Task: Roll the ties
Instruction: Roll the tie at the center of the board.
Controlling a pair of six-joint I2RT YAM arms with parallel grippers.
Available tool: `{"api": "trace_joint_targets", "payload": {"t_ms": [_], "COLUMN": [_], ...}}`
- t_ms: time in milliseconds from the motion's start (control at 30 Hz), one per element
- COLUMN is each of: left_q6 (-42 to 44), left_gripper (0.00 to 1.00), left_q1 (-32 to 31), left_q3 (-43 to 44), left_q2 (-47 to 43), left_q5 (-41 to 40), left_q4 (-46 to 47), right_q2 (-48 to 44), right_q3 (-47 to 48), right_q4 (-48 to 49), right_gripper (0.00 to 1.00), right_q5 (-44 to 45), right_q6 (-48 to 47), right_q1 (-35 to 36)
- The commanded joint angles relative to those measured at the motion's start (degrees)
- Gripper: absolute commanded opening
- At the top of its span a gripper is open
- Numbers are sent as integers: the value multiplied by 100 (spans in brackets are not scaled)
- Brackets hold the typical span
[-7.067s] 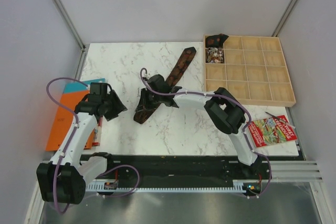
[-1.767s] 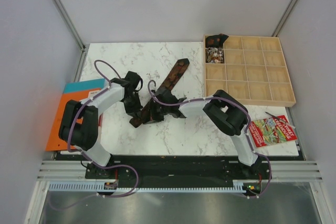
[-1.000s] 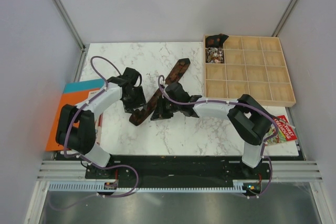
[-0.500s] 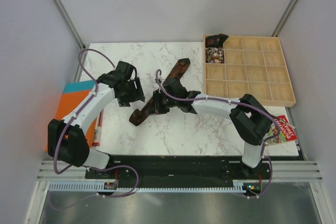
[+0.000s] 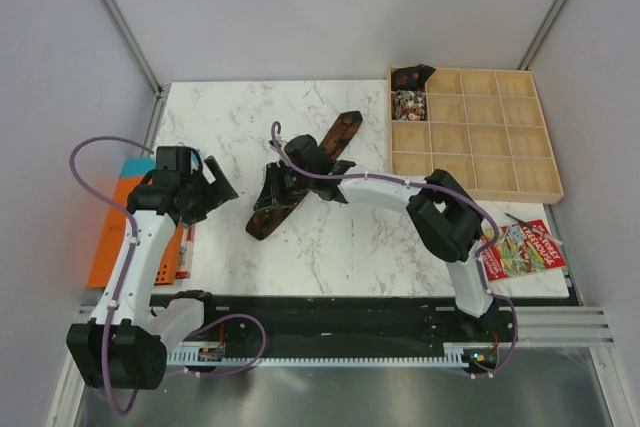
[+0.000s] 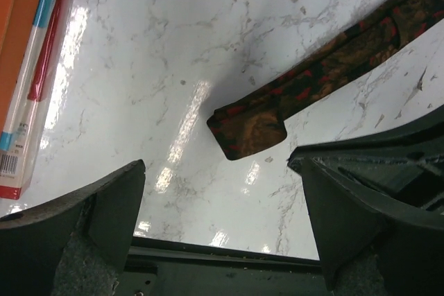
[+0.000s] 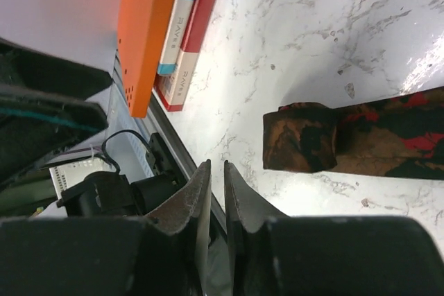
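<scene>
One dark brown tie (image 5: pixel 338 137) with a reddish pattern lies flat and slanted on the marble table, its near end (image 5: pixel 260 226) folded over. The left wrist view has that folded end (image 6: pixel 248 128) ahead of my left gripper (image 6: pixel 216 171), which stands wide open and empty, well left of the tie (image 5: pixel 222 190). My right gripper (image 5: pixel 272 187) hovers over the tie's lower half. Its fingers (image 7: pixel 216 166) are nearly together with nothing between them, and the folded end (image 7: pixel 305 136) lies to their right.
A wooden compartment tray (image 5: pixel 500 175) stands at the back right, with a dark bundle (image 5: pixel 411 77) and small bits (image 5: pixel 408 102) in its left cells. An orange folder and books (image 5: pixel 125 232) lie along the table's left edge. A red booklet (image 5: pixel 520 249) lies at the right.
My left gripper has drawn back to the left, away from the tie, and opened wide. The right gripper has shifted left along the tie toward its folded end.
</scene>
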Motion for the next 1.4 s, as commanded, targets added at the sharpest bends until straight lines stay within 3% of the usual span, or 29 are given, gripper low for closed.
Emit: {"api": "trace_joint_targets", "payload": {"t_ms": [0, 233, 567, 1100, 1367], "left_q6": [157, 78, -291, -879, -1337], "left_gripper": [100, 97, 88, 82, 73], "left_q1": [311, 311, 311, -347, -435], "left_q3": [-531, -857, -1243, -1928, -2439], "left_q2": [-340, -665, -1043, -701, -517], "left_q5": [864, 900, 1163, 988, 944], "left_q4": [370, 484, 686, 1468, 2391], "right_q2": [409, 972, 1280, 1237, 1157], "right_q3": [597, 1133, 1107, 633, 308], "right_q4": [-267, -470, -478, -285, -22], "right_gripper": [20, 19, 18, 17, 16], "right_q5": [-112, -147, -200, -217, -244], "right_q6": [-90, -152, -266, -346, -267], "right_q1": [28, 10, -227, -412, -455]}}
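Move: The tie's rolled near end lies about 10 cm to the left hand's right, level in reach and 13 cm below. From the right hand the roll is some 2 cm ahead, straight in line sideways and 10 cm down; the tie's flat far end is about 26 cm ahead and 20 cm right. The orange book lies 18 cm left of the left hand, 1 cm ahead. Right hand sinks 9 cm, fingers nearly shut, onto the roll; left descends 8 cm and rightward towards it, narrowing. ##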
